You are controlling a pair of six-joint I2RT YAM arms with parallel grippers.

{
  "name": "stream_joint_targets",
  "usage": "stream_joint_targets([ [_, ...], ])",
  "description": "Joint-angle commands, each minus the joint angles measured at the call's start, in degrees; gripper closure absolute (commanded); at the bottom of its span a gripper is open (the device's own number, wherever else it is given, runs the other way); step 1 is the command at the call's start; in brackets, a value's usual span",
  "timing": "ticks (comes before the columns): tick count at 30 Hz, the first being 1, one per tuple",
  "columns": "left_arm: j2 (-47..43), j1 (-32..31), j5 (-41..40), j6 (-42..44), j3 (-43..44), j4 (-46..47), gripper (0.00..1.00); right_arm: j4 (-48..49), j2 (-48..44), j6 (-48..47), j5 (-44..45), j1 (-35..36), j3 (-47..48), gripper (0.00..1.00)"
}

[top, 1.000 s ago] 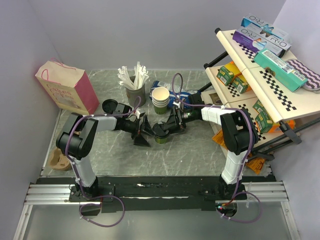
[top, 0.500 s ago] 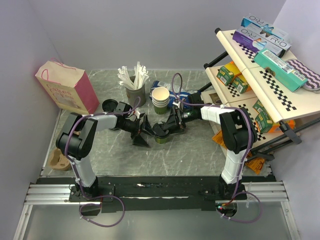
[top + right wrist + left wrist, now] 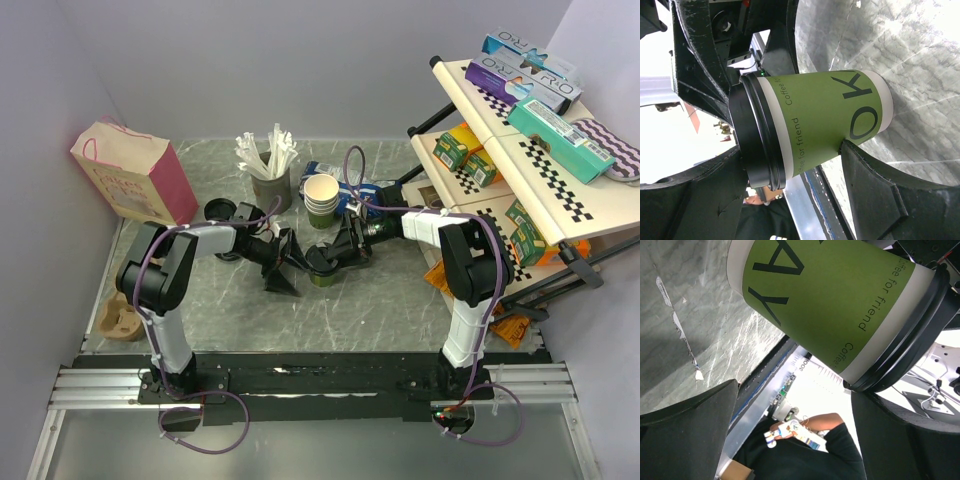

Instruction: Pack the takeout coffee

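The takeout coffee, a green paper cup with a black lid, stands mid-table between the two arms. My right gripper is shut on it. In the right wrist view the cup lies across the frame, one finger pressing its green side and the other against the lid rim. My left gripper stands open just left of the cup. In the left wrist view the cup fills the top, ahead of the spread fingers, with the lid near the right-hand finger.
A pink paper bag stands at the back left, with a loose black lid beside it. A stack of cream cups and a grey holder of stirrers stand behind the grippers. A tilted rack of boxes fills the right side.
The left arm's wrist has shifted slightly toward the back, its jaws still open beside the cup. The right gripper and the cup have stayed put.
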Motion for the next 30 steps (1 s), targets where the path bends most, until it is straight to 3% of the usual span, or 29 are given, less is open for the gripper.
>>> stream_joint_targets([
  [1, 10.23, -0.65, -49.01, -1.34, -4.61, -1.42, 0.05, -0.11, 2.57, -0.34, 3.38, 2.37, 0.18, 0.24],
  [5, 5.76, -0.91, -46.73, 1.73, -2.94, 1.13, 0.05, -0.81, 2.39, -1.82, 3.03, 2.46, 1.14, 0.24],
  [15, -11.72, -1.35, -21.43, 8.58, -6.80, 22.90, 0.01, -2.13, 0.02, -5.69, 0.57, 2.20, 4.48, 0.23],
  [19, -14.90, -0.74, -12.73, 9.64, -7.77, 26.44, 0.01, -0.38, -0.95, -5.70, -2.15, 1.67, 5.36, 0.20],
  [26, -18.25, 0.76, -9.99, 4.64, -9.18, 32.59, 0.01, 1.02, -3.93, -5.79, -5.84, 0.79, 5.54, 0.13],
  [27, -17.99, 0.76, -9.90, 4.55, -9.00, 32.85, 0.00, 2.42, -4.11, -5.35, -6.37, 0.44, 5.28, 0.02],
  [30, -17.02, 0.76, -9.19, 4.72, -9.00, 32.68, 0.01, 2.70, -4.20, -5.17, -6.81, 0.35, 4.75, 0.00],
])
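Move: The lidded coffee cup stands about 7 cm to the right of the left hand, barely 1 cm farther out, its middle about level with the hand. From the right hand, which has its fingers around it, the cup is roughly 5 cm to the left, 2 cm back and 3 cm lower. Beyond it, the stack of empty cups lies about 17 cm ahead and 7 cm right of the left hand, the straw holder 20 cm ahead and 6 cm left, both near the hand's height. The cup's black lid is let go from both sides: the left hand, still wide open, comes free of the rim and swings forward and up, about 5 cm each way, beside the lid, rolling some 40 degrees so its forward side lifts. The right hand shifts slightly forward and left, then opens fully off the cup while rising nearly 3 cm. ##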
